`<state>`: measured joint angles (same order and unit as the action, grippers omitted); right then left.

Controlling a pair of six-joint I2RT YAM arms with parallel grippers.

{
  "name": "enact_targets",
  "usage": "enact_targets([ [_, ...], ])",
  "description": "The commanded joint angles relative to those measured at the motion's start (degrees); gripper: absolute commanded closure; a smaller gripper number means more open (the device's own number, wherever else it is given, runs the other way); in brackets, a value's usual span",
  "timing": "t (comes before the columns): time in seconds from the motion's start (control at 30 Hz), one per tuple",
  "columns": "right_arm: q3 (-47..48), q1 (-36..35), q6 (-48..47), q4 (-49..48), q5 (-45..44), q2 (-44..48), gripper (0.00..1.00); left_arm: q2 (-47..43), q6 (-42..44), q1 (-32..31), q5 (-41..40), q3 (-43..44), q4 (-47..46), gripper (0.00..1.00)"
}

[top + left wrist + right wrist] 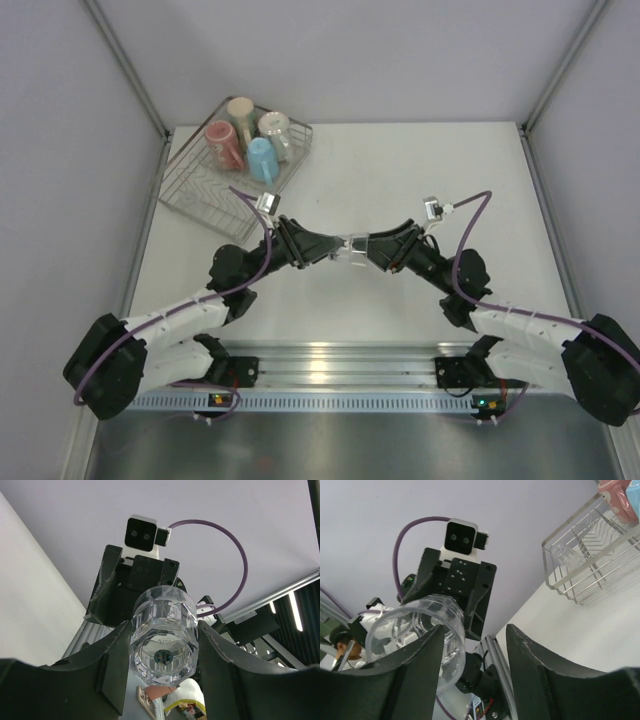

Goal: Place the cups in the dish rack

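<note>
Both arms meet above the middle of the table with a tiny clear glass [350, 248] between them. In the left wrist view the glass [162, 645] sits base-on between the fingers of my left gripper [162, 667], and both fingers touch its sides. My right gripper [475, 665] stands open; the glass [415, 630] lies against its left finger [410, 670], with a wide gap to the other finger. The dish rack [190, 195] stands at the far left. It holds a pink-red mug [224, 143], a cream mug [241, 110], a pale mug [273, 128] and a light blue cup [262, 158].
The rack [585, 555] shows at the upper right of the right wrist view, with the pink-red mug [620, 495] in it. White walls with metal frame posts enclose the table on three sides. An aluminium rail [340, 365] carries both arm bases at the near edge.
</note>
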<state>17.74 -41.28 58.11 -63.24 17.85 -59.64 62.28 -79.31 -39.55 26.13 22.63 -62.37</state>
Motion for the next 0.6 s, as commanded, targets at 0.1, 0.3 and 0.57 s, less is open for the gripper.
enact_targets([
  [0.1,-0.25,-1.00,-4.83,7.57,-3.08,6.10,0.26,-9.52,9.50,-0.18,-4.33,3.63,11.71,1.00],
  [0.3,-0.34,-1.00,-10.02,22.00,-8.08,16.82,0.10,-14.21,29.80,-0.09,-14.25,16.37,52.74,1.00],
  [0.57,2.56,-1.00,-15.12,40.19,-14.42,28.08,0.01,-7.19,49.22,0.09,-41.23,37.29,83.97,1.00],
])
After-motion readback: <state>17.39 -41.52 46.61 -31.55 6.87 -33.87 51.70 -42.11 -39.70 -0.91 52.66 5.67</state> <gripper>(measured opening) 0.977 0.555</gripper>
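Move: The dish rack's middle lies about 31 cm ahead of the left hand, 27 cm to its left and 22 cm below; in it the blue cup sits some 32 cm ahead and 21 cm left, the pink cup 36 cm ahead and 30 cm left, both about 20 cm down. The glass, already gripped by the left hand, is level with the right hand and 3 cm to its left. Left hand swings the glass 9 cm forward-left towards the rack, fingers tipping down; right opens wider and retreats. ##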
